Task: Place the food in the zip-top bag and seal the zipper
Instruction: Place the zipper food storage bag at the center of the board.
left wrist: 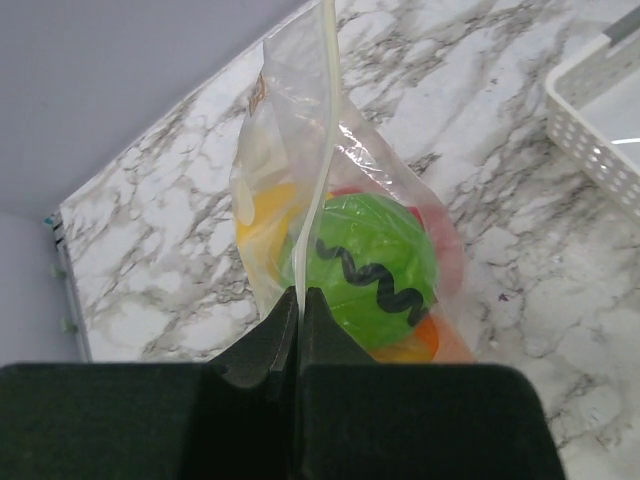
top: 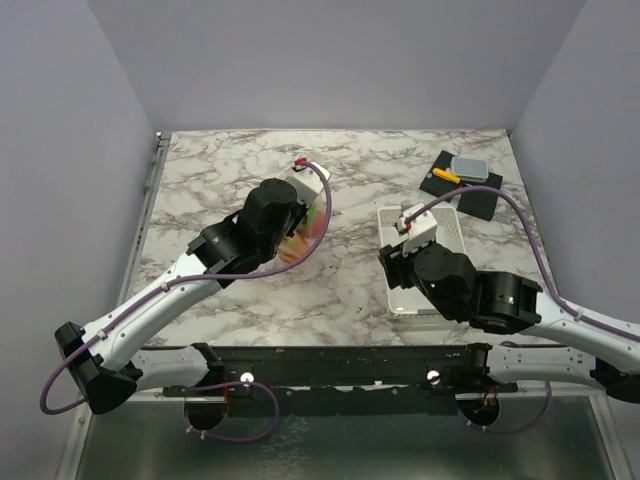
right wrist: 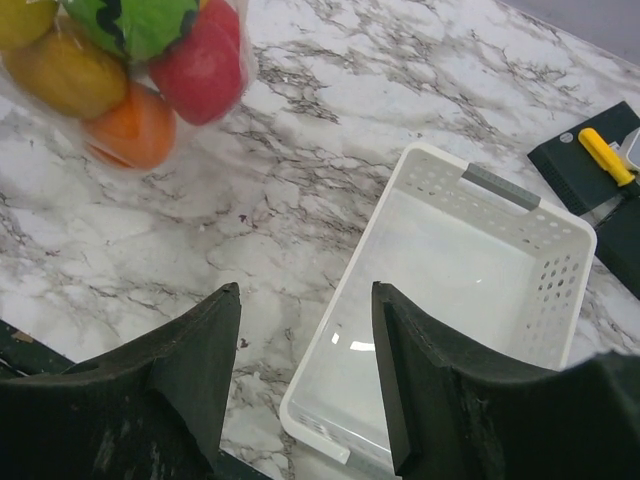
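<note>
The zip-top bag hangs upright over the marble table, crinkled and clear. The food is inside it: a green ball with a black zigzag, a yellow piece, a red one and an orange one. My left gripper is shut on the zipper, the pale strip running up the bag's edge. From above, the bag shows just under the left wrist. My right gripper stands open and holds nothing, above the middle of the white basket's left edge.
The white slotted basket has nothing in it and lies right of the bag, under the right wrist. At the back right lie black pads with a yellow tool and a grey block. Grey walls enclose the table.
</note>
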`<state>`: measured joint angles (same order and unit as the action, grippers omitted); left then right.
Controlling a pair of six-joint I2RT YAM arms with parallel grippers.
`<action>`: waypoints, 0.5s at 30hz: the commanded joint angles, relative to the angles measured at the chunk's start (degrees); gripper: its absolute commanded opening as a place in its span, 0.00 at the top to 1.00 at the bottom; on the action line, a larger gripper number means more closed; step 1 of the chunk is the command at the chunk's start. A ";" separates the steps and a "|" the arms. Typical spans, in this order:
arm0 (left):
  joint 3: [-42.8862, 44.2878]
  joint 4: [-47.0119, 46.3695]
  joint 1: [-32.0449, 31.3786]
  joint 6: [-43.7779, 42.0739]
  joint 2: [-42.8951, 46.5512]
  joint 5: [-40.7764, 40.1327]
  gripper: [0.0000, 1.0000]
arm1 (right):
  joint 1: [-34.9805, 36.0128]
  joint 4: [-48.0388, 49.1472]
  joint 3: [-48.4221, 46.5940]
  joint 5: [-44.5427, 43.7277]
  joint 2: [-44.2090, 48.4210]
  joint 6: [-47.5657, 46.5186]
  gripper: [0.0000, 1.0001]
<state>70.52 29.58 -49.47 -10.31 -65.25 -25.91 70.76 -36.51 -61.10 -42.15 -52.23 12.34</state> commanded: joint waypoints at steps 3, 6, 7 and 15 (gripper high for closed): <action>3.42 -7.05 4.55 -5.71 -2.58 -7.81 1.00 | -0.01 1.97 2.21 -1.94 1.89 1.19 0.39; 0.90 -11.65 8.45 -7.80 -2.43 -6.68 1.00 | -0.01 2.39 2.77 -1.08 2.61 1.31 0.39; -0.69 -14.03 9.91 -8.47 -2.08 -5.93 1.00 | 0.03 2.33 2.71 -0.83 2.75 1.60 0.39; -7.17 -24.15 15.55 -15.11 -8.44 -8.52 1.00 | -0.01 3.63 4.21 3.64 4.88 2.71 0.38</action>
<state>65.21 13.61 -34.20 -19.77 -69.60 -30.74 70.76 -35.14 -58.43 -41.01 -48.95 13.72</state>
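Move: The filled zip-top bag hangs from the shut left gripper, its middle roughly 8 cm ahead, 2 cm to the right and 10 cm lower. From that gripper, the board's centre lies about 14 cm ahead, 12 cm to the right and 24 cm down; the white basket is some 34 cm to the right and 2 cm ahead, 22 cm down. From the empty right gripper, the centre is roughly 24 cm ahead and 12 cm to the left. Bring the left gripper forward and left in about equal parts, some 11 cm in all, staying nearly level, to carry the hanging bag out over the left part of the board and farther from the basket. Swing the wrist about 15 degrees counter-clockwise with a slight tip upward as you go, and keep the fingers shut on the zipper edge. ##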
